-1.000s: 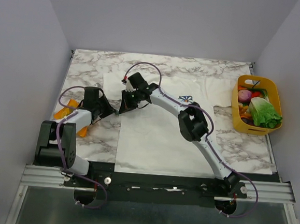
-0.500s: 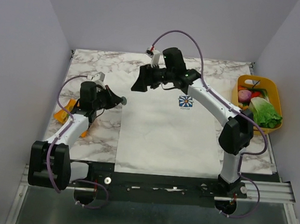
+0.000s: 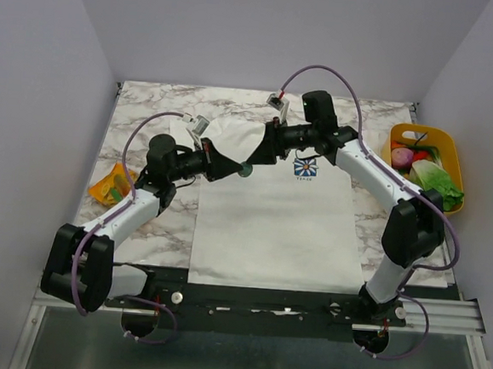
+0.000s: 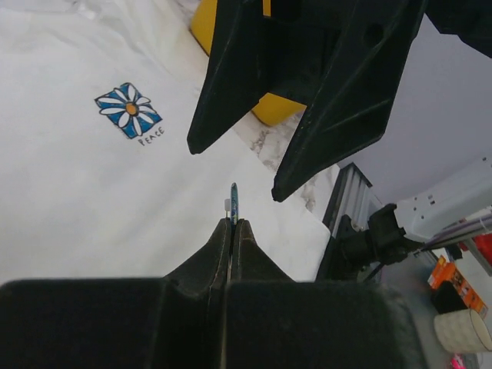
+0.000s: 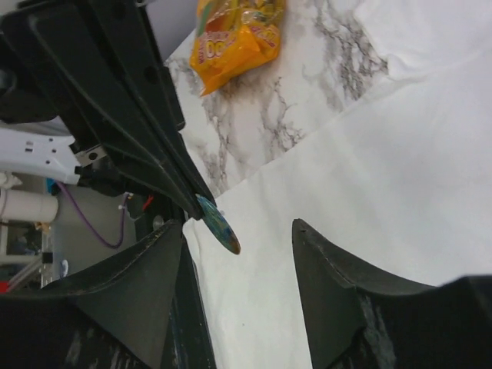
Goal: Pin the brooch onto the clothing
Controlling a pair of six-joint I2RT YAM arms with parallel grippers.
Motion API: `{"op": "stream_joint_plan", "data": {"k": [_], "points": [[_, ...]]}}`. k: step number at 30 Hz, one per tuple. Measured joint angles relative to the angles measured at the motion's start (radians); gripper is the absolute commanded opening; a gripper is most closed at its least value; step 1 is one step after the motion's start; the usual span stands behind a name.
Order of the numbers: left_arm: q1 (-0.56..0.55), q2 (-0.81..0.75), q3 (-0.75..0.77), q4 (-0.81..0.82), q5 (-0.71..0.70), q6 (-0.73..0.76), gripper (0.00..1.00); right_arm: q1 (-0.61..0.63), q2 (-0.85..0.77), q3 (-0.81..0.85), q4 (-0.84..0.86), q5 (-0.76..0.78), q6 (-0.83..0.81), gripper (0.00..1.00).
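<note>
The clothing, a white T-shirt [image 3: 269, 225], lies flat on the marble table, with its blue flower print [image 3: 305, 167] on the chest. The print also shows in the left wrist view [image 4: 128, 110]. My left gripper [image 3: 236, 168] [image 4: 233, 222] is shut on the brooch [image 3: 245, 171], a small dark green disc held up above the shirt and seen edge-on [image 4: 233, 202]. My right gripper [image 3: 259, 154] [image 5: 238, 225] is open and faces the left one. The brooch [image 5: 218, 224] sits between the right fingers, close to the left finger [image 5: 146, 292] and touching neither.
A yellow basket [image 3: 441, 142] of toy vegetables stands at the table's right edge. An orange snack bag [image 3: 110, 184] [image 5: 234, 34] lies on the marble left of the shirt. Both arms meet over the shirt's upper left part.
My left arm swung right, carrying the brooch from the marble to above the shirt. My right gripper opened, lifted off the shirt and came round to face the brooch.
</note>
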Motion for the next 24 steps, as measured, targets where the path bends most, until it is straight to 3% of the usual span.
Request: {"op": "stream_joint_plan", "data": {"k": [4, 13, 16, 17, 22, 24], "points": [[-0.023, 0.002, 0.003, 0.049, 0.048, -0.014, 0.00, 0.002, -0.029, -0.003, 0.005, -0.087, -0.026, 0.48], [-0.027, 0.009, 0.011, 0.091, 0.073, -0.026, 0.00, 0.001, -0.023, -0.003, -0.009, -0.153, -0.056, 0.47], [-0.027, 0.010, 0.011, 0.092, 0.073, -0.026, 0.00, 0.002, -0.016, -0.003, -0.009, -0.181, -0.068, 0.28], [-0.027, 0.011, 0.011, 0.092, 0.073, -0.025, 0.00, 0.002, -0.010, -0.002, -0.009, -0.190, -0.071, 0.17], [-0.024, 0.019, 0.012, 0.068, 0.074, -0.021, 0.00, 0.001, 0.039, 0.014, -0.016, -0.249, -0.076, 0.01], [-0.023, 0.019, 0.012, 0.058, 0.075, -0.018, 0.03, 0.001, 0.047, 0.016, -0.020, -0.261, -0.080, 0.01]]}}
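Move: The brooch sticks out of the left gripper's closed tips, about 1 cm ahead and 1 cm to the right of its pads. From the right hand's open pads the brooch lies about 3 cm left, 2 cm back and 1 cm lower, which puts those pads about 3 cm ahead, 4 cm right and 1 cm above the left hand. The flower print is some 10 cm ahead of and 16 cm right of the right hand, 20 cm below it. Bring the right gripper back about 3 cm onto the brooch, rising some 2 cm and then sinking most of that again while turning about 15 degrees counter-clockwise, and close the half-open fingers to pinch the brooch's free edge. Keep the left gripper shut on the brooch, easing it about 1.5 cm back and as much right with a small rise, half given back. ##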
